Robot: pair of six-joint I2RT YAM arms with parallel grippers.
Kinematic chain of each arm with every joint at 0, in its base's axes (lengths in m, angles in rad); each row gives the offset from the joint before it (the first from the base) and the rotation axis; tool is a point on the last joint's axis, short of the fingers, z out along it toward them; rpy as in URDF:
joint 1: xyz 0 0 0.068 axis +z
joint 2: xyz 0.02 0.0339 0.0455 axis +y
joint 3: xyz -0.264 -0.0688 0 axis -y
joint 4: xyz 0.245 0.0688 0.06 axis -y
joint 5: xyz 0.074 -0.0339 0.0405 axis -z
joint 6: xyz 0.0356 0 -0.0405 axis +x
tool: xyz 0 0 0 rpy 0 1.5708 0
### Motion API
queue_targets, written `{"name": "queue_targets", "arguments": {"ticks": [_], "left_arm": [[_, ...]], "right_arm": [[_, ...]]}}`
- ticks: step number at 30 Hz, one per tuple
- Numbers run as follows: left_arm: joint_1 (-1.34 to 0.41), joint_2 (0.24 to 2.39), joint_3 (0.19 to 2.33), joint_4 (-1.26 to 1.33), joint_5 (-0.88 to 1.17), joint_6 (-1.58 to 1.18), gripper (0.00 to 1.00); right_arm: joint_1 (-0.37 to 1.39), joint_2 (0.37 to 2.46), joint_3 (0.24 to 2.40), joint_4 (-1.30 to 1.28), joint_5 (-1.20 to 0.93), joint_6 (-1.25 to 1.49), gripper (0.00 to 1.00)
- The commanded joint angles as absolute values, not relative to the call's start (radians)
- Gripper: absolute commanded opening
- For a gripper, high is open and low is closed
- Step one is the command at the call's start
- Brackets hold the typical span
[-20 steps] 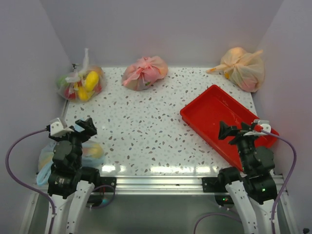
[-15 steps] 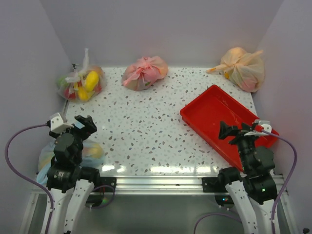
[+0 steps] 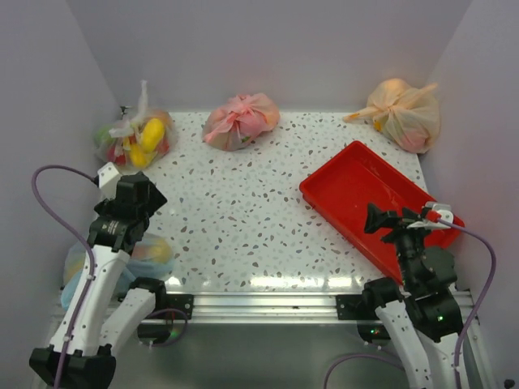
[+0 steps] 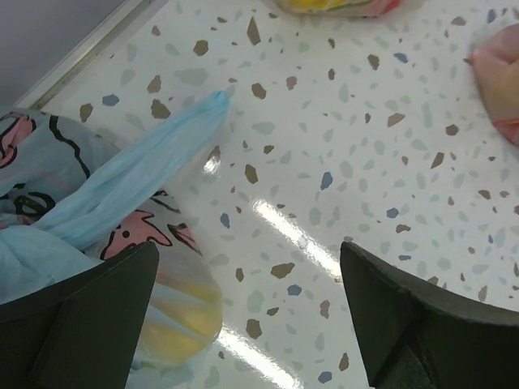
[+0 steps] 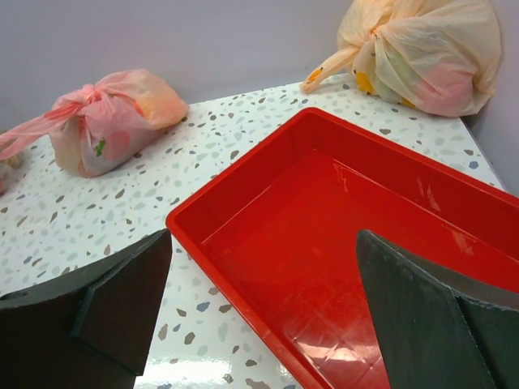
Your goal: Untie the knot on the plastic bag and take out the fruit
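The light blue plastic bag [image 3: 150, 253] with its pink-and-dark print lies at the table's near left corner, mostly under my left arm. In the left wrist view the bag [image 4: 49, 170] fills the left side. Its twisted tie, the knot [image 4: 138, 170], stretches as a blue strip toward the far edge. Yellow and pale fruit [image 4: 174, 312] shows through the plastic beside my left finger. My left gripper [image 3: 139, 199] [image 4: 251, 324] hangs open above the bag's right edge, holding nothing. My right gripper [image 3: 375, 219] [image 5: 263, 316] stands open over the near rim of the red tray [image 3: 357, 182].
A clear bag of yellow fruit [image 3: 134, 138] sits at the far left. A pink knotted bag [image 3: 241, 120] [image 5: 113, 113] lies at the far middle and an orange bag [image 3: 403, 109] [image 5: 422, 53] at the far right. The red tray [image 5: 340, 235] holds nothing. Walls close three sides.
My left arm has risen and reached a little farther over the table, with its gripper still open. The right arm has barely moved.
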State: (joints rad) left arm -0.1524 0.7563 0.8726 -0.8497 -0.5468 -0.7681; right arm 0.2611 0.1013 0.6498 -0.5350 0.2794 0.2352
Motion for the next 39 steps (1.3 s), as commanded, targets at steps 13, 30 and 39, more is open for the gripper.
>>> {"name": "queue_targets", "arguments": {"ticks": [13,30,39], "left_arm": [[-0.074,1.002,0.848,-1.072,-0.719,-1.071,0.99],[-0.009,1.132,0.732,-0.925,-0.621,-1.016,0.49],[-0.225,1.215,0.813,-0.715,-0.58,-0.764,0.0]], "right_arm": [[0.319,0.066,0.643,-0.555,0.391,0.27,0.99],[0.325,0.106,0.644,-0.561,0.39,0.27,0.99],[0.325,0.17,0.666,-0.58,0.376,0.255,0.99]]}}
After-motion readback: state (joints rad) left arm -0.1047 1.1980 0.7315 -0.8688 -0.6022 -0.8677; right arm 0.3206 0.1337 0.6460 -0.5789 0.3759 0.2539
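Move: The knot of the blue bag is roughly 6 cm back, 6 cm left and 14 cm below the left hand. On the table's far side, the clear bag with yellow fruit stands about 20 cm ahead and 6 cm left of that hand, the pink bag some 24 cm ahead and 20 cm right. From the right hand the knot lies about 58 cm left and level, 22 cm lower. The left hand drops 13 cm, first backing leftward, tips down, pinches blue plastic beside the knot, then draws forward-right. ##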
